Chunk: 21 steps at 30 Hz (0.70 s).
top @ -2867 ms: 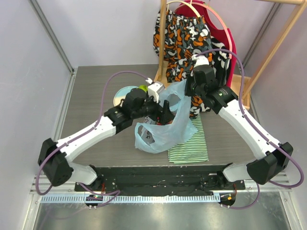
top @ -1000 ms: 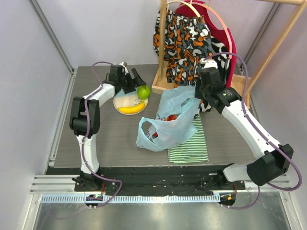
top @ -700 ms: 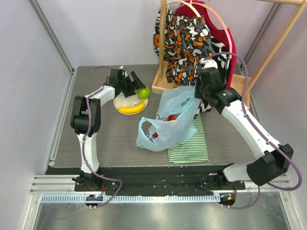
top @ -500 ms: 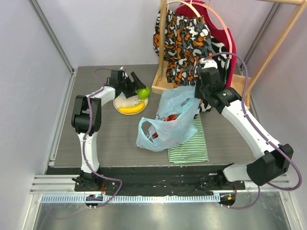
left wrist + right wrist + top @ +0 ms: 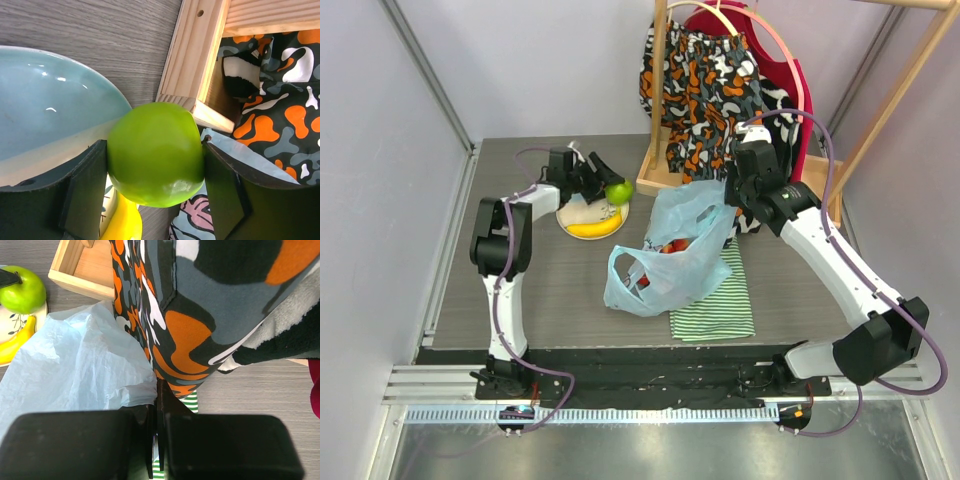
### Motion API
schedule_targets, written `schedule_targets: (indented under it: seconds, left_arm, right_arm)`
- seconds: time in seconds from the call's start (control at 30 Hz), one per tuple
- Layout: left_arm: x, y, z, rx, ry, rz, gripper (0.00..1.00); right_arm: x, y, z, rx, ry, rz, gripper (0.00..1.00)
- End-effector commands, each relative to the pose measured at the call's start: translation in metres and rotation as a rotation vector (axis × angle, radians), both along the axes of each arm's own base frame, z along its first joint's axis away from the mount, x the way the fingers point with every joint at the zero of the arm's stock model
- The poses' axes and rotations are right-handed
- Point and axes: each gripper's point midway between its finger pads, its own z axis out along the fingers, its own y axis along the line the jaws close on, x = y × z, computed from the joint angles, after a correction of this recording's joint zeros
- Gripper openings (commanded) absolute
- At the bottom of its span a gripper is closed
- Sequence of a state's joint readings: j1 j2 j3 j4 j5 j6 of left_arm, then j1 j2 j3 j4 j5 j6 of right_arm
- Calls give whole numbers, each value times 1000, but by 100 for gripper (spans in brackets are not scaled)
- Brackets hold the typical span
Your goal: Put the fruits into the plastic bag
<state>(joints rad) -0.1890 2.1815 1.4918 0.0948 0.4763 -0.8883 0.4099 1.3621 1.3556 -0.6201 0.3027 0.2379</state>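
Observation:
A green apple [image 5: 618, 191] sits at the right rim of the pale plate [image 5: 570, 212], and my left gripper [image 5: 610, 186] is shut on it. In the left wrist view both dark fingers [image 5: 85, 190] press the sides of the apple [image 5: 155, 152]. A yellow banana [image 5: 593, 229] lies on the plate just below it. The light-blue plastic bag [image 5: 670, 262] stands at mid-table with red fruit [image 5: 672, 246] showing in its mouth. My right gripper [image 5: 728, 205] is shut on the bag's upper edge [image 5: 125, 395] and holds it up.
A wooden rack base [image 5: 665, 180] stands just right of the apple, with an orange-and-black patterned garment [image 5: 710, 80] hanging over it and brushing my right wrist. A green-and-white striped cloth [image 5: 715, 310] lies under the bag's right side.
The left arm has left the bag and reached the plate at the back left. Its jaws have narrowed onto the apple in the last half second. The right arm has moved a little sideways and down.

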Motion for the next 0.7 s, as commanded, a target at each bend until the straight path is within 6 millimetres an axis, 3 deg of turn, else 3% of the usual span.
schedule_targets:
  seconds: [0.0,0.17,0.27,0.3,0.47,0.5,0.53,0.63,0.67]
  left_arm:
    - [4,5,4,-21,-28,10,40]
    - [2,7,13,-33,-56,10,34]
    - [2,7,30,-43,-115,6,33]
    - [3,7,45,-45,-158,6,33]
    - [-4,13,80,-20,-253,11,32]
    - [-10,15,78,-11,-244,16,33]
    - [-14,18,96,-6,-282,30,33]
    - [-31,25,107,2,-316,42,33]
    - [-37,25,125,1,-351,41,33]
  right_arm:
    - [7,2,8,19,-33,-2,1]
    - [7,3,10,25,-38,1,1]
    - [7,4,10,24,-36,5,1]
    - [7,4,10,26,-36,3,1]
    - [6,5,13,36,-40,11,1]
    - [6,7,13,43,-40,16,1]
    - [5,6,14,47,-42,15,1]
    - [4,8,17,55,-51,21,1]
    - [5,7,18,55,-51,19,1]
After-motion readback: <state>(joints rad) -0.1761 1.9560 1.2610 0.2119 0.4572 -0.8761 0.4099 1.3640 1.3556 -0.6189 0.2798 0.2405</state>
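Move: The left gripper already has the green apple between its fingers at the plate's right edge. The plastic bag's middle lies about 15 cm back and 12 cm to the right, at roughly the same height. The plate's centre is some 4 cm back, 7 cm left and 4 cm lower, and the banana 8 cm back and 6 cm left. From the right gripper, pinching the bag's rim, the bag's middle is about 13 cm left, level fore and aft, 15 cm below. Keep the left gripper's hold on the green apple and pause briefly, then lift it with gathering speed, about 4.5 cm up while drawing back some 3 cm and drifting slightly left over the plate, fingertips tipping up a little. Hold the right gripper in place, still shut on the bag's rim. ##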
